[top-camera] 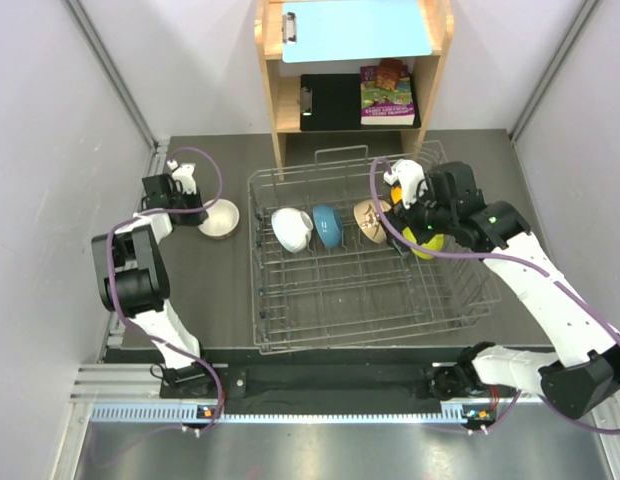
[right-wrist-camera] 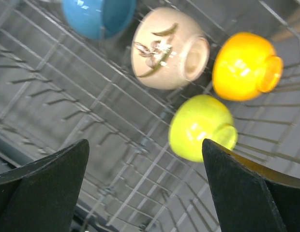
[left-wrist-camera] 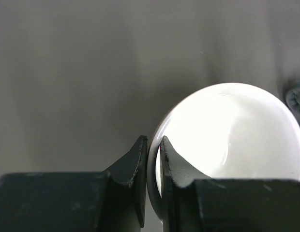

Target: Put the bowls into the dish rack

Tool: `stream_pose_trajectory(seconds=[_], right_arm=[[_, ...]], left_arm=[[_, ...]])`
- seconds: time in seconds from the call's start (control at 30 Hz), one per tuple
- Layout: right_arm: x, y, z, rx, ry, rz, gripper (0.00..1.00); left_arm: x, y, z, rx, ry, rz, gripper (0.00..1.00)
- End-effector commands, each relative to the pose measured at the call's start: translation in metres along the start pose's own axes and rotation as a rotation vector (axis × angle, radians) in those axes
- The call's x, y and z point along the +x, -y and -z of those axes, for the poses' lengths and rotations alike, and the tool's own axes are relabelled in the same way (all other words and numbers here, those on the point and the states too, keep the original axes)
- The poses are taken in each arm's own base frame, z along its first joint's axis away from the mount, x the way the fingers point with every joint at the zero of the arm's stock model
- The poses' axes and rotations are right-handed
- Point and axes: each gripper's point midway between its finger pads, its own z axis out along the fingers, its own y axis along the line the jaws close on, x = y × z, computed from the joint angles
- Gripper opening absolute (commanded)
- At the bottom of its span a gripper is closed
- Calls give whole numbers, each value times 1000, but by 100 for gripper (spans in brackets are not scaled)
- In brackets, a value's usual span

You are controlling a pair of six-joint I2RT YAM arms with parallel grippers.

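Note:
The silver wire dish rack (top-camera: 258, 300) stands mid-table. On edge in it are a white bowl (top-camera: 290, 228), a blue bowl (top-camera: 327, 226), a beige speckled bowl (top-camera: 368, 220), an orange bowl (top-camera: 395, 190) and a lime green bowl (top-camera: 427, 243). A second beige bowl (top-camera: 222, 218) sits on the table left of the rack. My left gripper (top-camera: 197, 207) is shut on its rim; the left wrist view shows the gripper (left-wrist-camera: 153, 142) pinching the rim of the bowl (left-wrist-camera: 227, 135). My right gripper (top-camera: 415, 215) hangs open and empty above the rack (right-wrist-camera: 92, 106), with the lime bowl (right-wrist-camera: 201, 126) just below.
A wooden shelf unit (top-camera: 280, 100) stands right behind the rack, holding a blue clipboard (top-camera: 355, 28), a black clipboard (top-camera: 330, 100) and a book (top-camera: 387, 95). Pale walls close in the table on the left and right. The right wrist view also shows the orange (right-wrist-camera: 244, 65), beige (right-wrist-camera: 164, 48) and blue (right-wrist-camera: 97, 17) bowls.

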Motion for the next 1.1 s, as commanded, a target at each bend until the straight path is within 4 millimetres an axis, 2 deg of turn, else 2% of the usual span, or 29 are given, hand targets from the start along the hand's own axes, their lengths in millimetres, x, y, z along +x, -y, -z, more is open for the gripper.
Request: stream_pose_trajectory(seconds=[0.0,0.07,0.1,0.17,0.2,0.27,0.3,0.37,0.4,0.47,0.6,0.7,0.73,0.8,0.83,0.87,0.9,0.93,0.97,1.03,1.07], right_arm=[[-41,-22,11,-137,143,-47,100],[-51,-37,13,-225,181,-65,100],[-60,-43,17,-257,208,-82,100],[-75,-55,22,-343,250,-88,100],[-89,-57,31,-363,283,-91,100],[-100,-66,30,-440,280,-113,100],[-112,-68,36,-465,301,-118,100],[-119,-81,34,-569,296,-129,100],[-124,-86,35,-610,299,-147,100],[-128,-98,30,-719,282,-165,100],[-142,-113,32,-875,257,-201,100],[-155,-121,35,-961,274,-239,99],[-171,-121,36,-968,347,-210,100],[-179,-126,39,-1018,354,-280,100],[-193,-128,42,-1029,420,-250,100],[-193,-132,35,-1047,400,-269,100],[-200,-134,36,-1058,407,-252,100],[-199,-146,34,-1080,377,-245,100],[-198,-150,21,-1076,354,-249,100],[-197,-168,18,-1096,336,-216,100],[-194,-174,8,-1100,311,-220,100]], left_arm=[[-42,30,48,72,106,-70,0],[-45,49,65,144,123,-84,0],[-59,60,84,164,171,-113,0],[-63,78,104,223,202,-135,0],[-76,87,124,229,252,-163,0],[-82,99,141,256,293,-188,0],[-89,112,159,291,332,-216,0],[-93,125,176,325,362,-243,0],[-97,136,193,352,387,-264,0],[-104,147,212,368,417,-295,0],[-117,176,257,408,509,-364,0],[-119,199,274,464,537,-377,0],[-123,205,280,482,543,-372,0],[-124,217,283,511,538,-368,0],[-124,222,284,520,538,-372,0],[-126,222,284,501,547,-372,0],[-127,223,283,503,546,-372,0],[-125,226,281,509,544,-372,0],[-125,226,280,506,543,-371,0],[-122,232,277,525,537,-372,0],[-121,234,277,531,534,-372,0]])
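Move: My left fingers are already shut on the rim of the last bowl, its middle about 5 cm to their right and 3 cm lower. From that hand my open right gripper is some 48 cm right, 18 cm back and 18 cm higher. From my right hand the last bowl lies about 43 cm left, 18 cm ahead, 21 cm down; the white bowl in the rack about 23 cm left, 11 cm ahead, and the blue bowl 15 cm left, 12 cm ahead, both some 17 cm down. I keep the rim pinched and carry the last bowl nearly 30 cm up off the table, drawing back and rightward about 16 cm each towards my right gripper, while my left wrist tips up and swings clockwise some 30 degrees each. My right hand comes to meet it, fingers wide open, about 20 cm left and 12 cm up, rolling its left side up and turning counter-clockwise. ##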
